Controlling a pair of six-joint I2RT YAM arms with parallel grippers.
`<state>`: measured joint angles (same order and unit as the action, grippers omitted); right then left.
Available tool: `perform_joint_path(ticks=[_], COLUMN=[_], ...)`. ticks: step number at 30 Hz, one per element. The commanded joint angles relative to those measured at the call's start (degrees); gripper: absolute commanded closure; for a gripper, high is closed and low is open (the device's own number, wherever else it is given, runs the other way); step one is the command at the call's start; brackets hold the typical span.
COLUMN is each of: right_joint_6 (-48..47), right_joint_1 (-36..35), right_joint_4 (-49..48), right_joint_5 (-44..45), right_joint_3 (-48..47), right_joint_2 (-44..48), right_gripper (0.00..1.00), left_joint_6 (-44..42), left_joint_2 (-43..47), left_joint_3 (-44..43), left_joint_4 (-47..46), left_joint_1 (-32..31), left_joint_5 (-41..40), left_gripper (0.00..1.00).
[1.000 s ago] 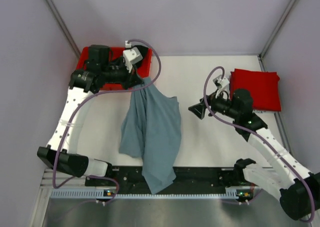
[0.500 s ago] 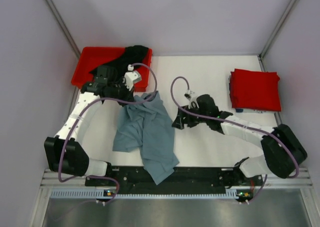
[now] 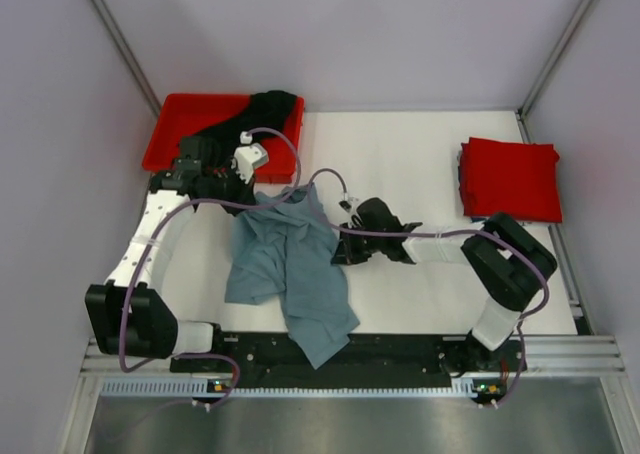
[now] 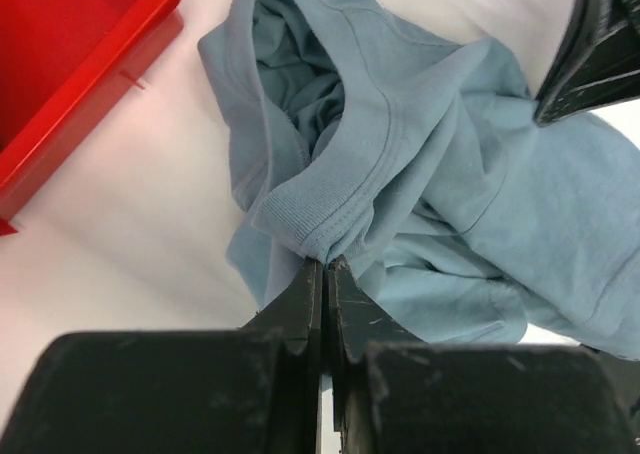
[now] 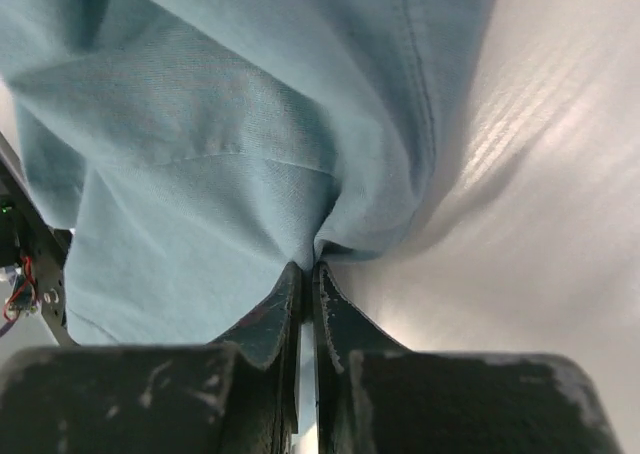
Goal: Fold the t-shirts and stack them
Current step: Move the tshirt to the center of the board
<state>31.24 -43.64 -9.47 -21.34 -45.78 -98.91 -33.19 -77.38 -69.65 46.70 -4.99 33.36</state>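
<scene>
A grey-blue t-shirt [image 3: 290,264] lies crumpled on the white table, its lower end hanging over the near edge. My left gripper [image 3: 258,196] is shut on its ribbed collar [image 4: 330,229] at the top. My right gripper [image 3: 338,252] is shut on the shirt's right edge [image 5: 330,224], low against the table. A folded red t-shirt [image 3: 510,179] rests at the far right. A black t-shirt [image 3: 255,114] drapes over the red bin's edge.
The rigid red plastic bin [image 3: 180,124] stands at the back left, close behind my left arm. Grey walls close in the table on three sides. A black rail [image 3: 400,349] runs along the near edge.
My left gripper has lowered the grey-blue shirt from hanging down onto the table. My right arm swung left across the table and shut on the shirt's right edge.
</scene>
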Motion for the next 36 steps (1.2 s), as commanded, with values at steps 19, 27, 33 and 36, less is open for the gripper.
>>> perform_joint_path(ticks=[19, 27, 33, 36], right_joint_6=[-35.7, -39.9, -44.1, -44.7], right_joint_1=[4.9, 2.8, -15.7, -23.0], right_joint_4=[31.0, 37.9, 36.5, 35.4], right_joint_5=[21.6, -6.6, -11.2, -11.3], right_joint_3=[-38.3, -34.5, -29.2, -33.4], right_joint_2=[33.6, 32.6, 21.5, 10.4], right_gripper=[1.0, 1.0, 1.0, 1.0], left_joint_6=[-6.5, -13.0, -13.3, -11.6], left_joint_2=[7.4, -0.7, -7.6, -8.4], left_joint_3=[-10.9, -9.0, -14.3, -14.7], left_joint_4=[5.1, 7.0, 14.5, 14.6], left_joint_1=[3.1, 2.6, 9.7, 12.1], left_joint_5=[12.9, 17.3, 21.1, 20.6], left_gripper=[1.0, 0.16, 0.01, 0.01])
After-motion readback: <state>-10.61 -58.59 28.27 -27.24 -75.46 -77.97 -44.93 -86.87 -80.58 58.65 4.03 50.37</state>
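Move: The right hand already pinches the right side of the t-shirt close to the board; the board's centre lies about 9 cm ahead of it and the shirt's middle some 13 cm to its left. The left hand, still holding the shirt's far-left end, has the centre about 21 cm to its right and 18 cm below, level ahead. The red bin's middle is roughly 17 cm ahead of the left hand, 7 cm to its left and 14 cm lower. Pulling its pinched part of the t-shirt almost 40 cm up, the right hand drifts slightly forward and right as its fingers tilt up, then swings back towards the base and left while lowering about 15 cm and turning counter-clockwise, grip kept. The left hand rises some 10 cm with its end, opens wide to let go near the top, and sinks most of the way back, empty. ##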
